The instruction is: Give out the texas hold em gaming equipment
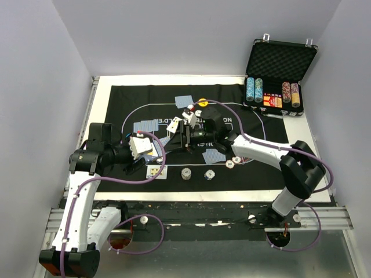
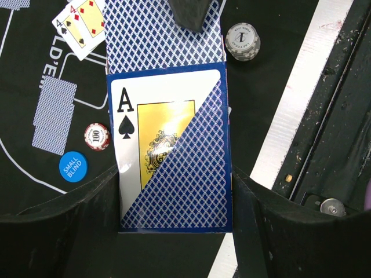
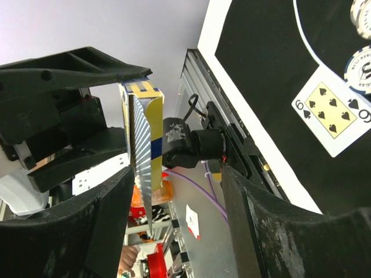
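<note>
My left gripper point(image 1: 141, 147) is shut on the small deck box point(image 2: 174, 156), which shows an ace of spades and a blue lattice. A blue-backed card point(image 2: 162, 35) sticks out of its far end. My right gripper point(image 1: 184, 138) is open at that far end, and one of its fingertips point(image 2: 191, 11) lies over the card. In the right wrist view the box point(image 3: 142, 139) is seen edge-on close to the left finger, with a wide gap between the jaws point(image 3: 174, 226). Blue-backed cards point(image 1: 185, 100), point(image 1: 146, 125), point(image 1: 213, 156) lie face-down on the mat.
The black felt mat point(image 1: 261, 168) also carries a face-up card point(image 1: 155, 171), chip stacks point(image 1: 186, 173), point(image 1: 210, 174), point(image 1: 230, 163), a yellow disc point(image 1: 203, 103) and a blue small-blind disc point(image 2: 73, 167). An open chip case point(image 1: 278, 92) stands at the back right.
</note>
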Motion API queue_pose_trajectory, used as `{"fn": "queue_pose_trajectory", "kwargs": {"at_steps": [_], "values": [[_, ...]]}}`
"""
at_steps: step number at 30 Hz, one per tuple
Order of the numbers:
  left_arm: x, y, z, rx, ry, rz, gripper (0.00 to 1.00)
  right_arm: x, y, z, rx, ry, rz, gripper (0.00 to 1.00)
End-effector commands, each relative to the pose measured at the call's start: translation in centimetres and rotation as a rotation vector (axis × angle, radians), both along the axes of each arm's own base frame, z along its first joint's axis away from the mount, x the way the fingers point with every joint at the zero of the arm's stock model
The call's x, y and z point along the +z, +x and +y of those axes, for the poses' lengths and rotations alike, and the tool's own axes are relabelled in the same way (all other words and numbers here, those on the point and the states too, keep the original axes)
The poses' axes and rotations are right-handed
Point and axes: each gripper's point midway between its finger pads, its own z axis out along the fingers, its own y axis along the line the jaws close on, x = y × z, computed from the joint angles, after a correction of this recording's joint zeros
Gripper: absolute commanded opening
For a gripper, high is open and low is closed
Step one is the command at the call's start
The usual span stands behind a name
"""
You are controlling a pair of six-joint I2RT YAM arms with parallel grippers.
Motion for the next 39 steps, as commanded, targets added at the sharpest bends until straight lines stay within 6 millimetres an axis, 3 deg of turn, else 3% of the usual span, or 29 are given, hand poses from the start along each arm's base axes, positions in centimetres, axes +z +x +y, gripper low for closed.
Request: {"fn": "queue_pose_trajectory", "kwargs": {"at_steps": [1,5,13,27,39], "values": [[1.4,0.0,-0.7,-0.032,-0.037,-0.046,0.48,0.1,-0.2,0.7,0.010,0.014,0.005,0.69],[1.3,0.0,-0.7,-0.031,-0.036,-0.045,0.48,-0.1,-0.1,0.4,-0.004,0.004,0.009,0.61],[1.3,0.0,-0.7,-0.034,-0.036,-0.047,0.48,0.6,0.7,-1.0,-0.054,0.016,0.015,0.32],[1.6,0.0,-0.7,-0.035,-0.036,-0.054,0.48,0.6,0.8,-3.1,-0.082,-0.001,0.012,0.30],[1.6,0.2,-0.8,-0.035,-0.041,-0.046,0.48,2.4,1.3,-4.5,-0.099,-0.009,-0.050,0.28]]}}
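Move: Just left of the open right hand, the blue-backed card poking from the card box has its middle about 3 cm left and 1 cm back, roughly level; the box itself is some 8 cm left and 3 cm back. On the table some 14 cm below this hand, the white chip stack stands about 12 cm back and 6 cm right, and the face-up fours lie 9 cm ahead, 2 cm right. From the left hand, which holds the box, that card is about 5 cm right and 2 cm ahead. Closing from wide to about a third open, the right fingers pinch the protruding end of the card after a tiny nudge left, then draw it steadily right, away from the box mouth, by about 4 cm, rising some 2 cm as they go. The left hand stays still and keeps its grip on the box. ##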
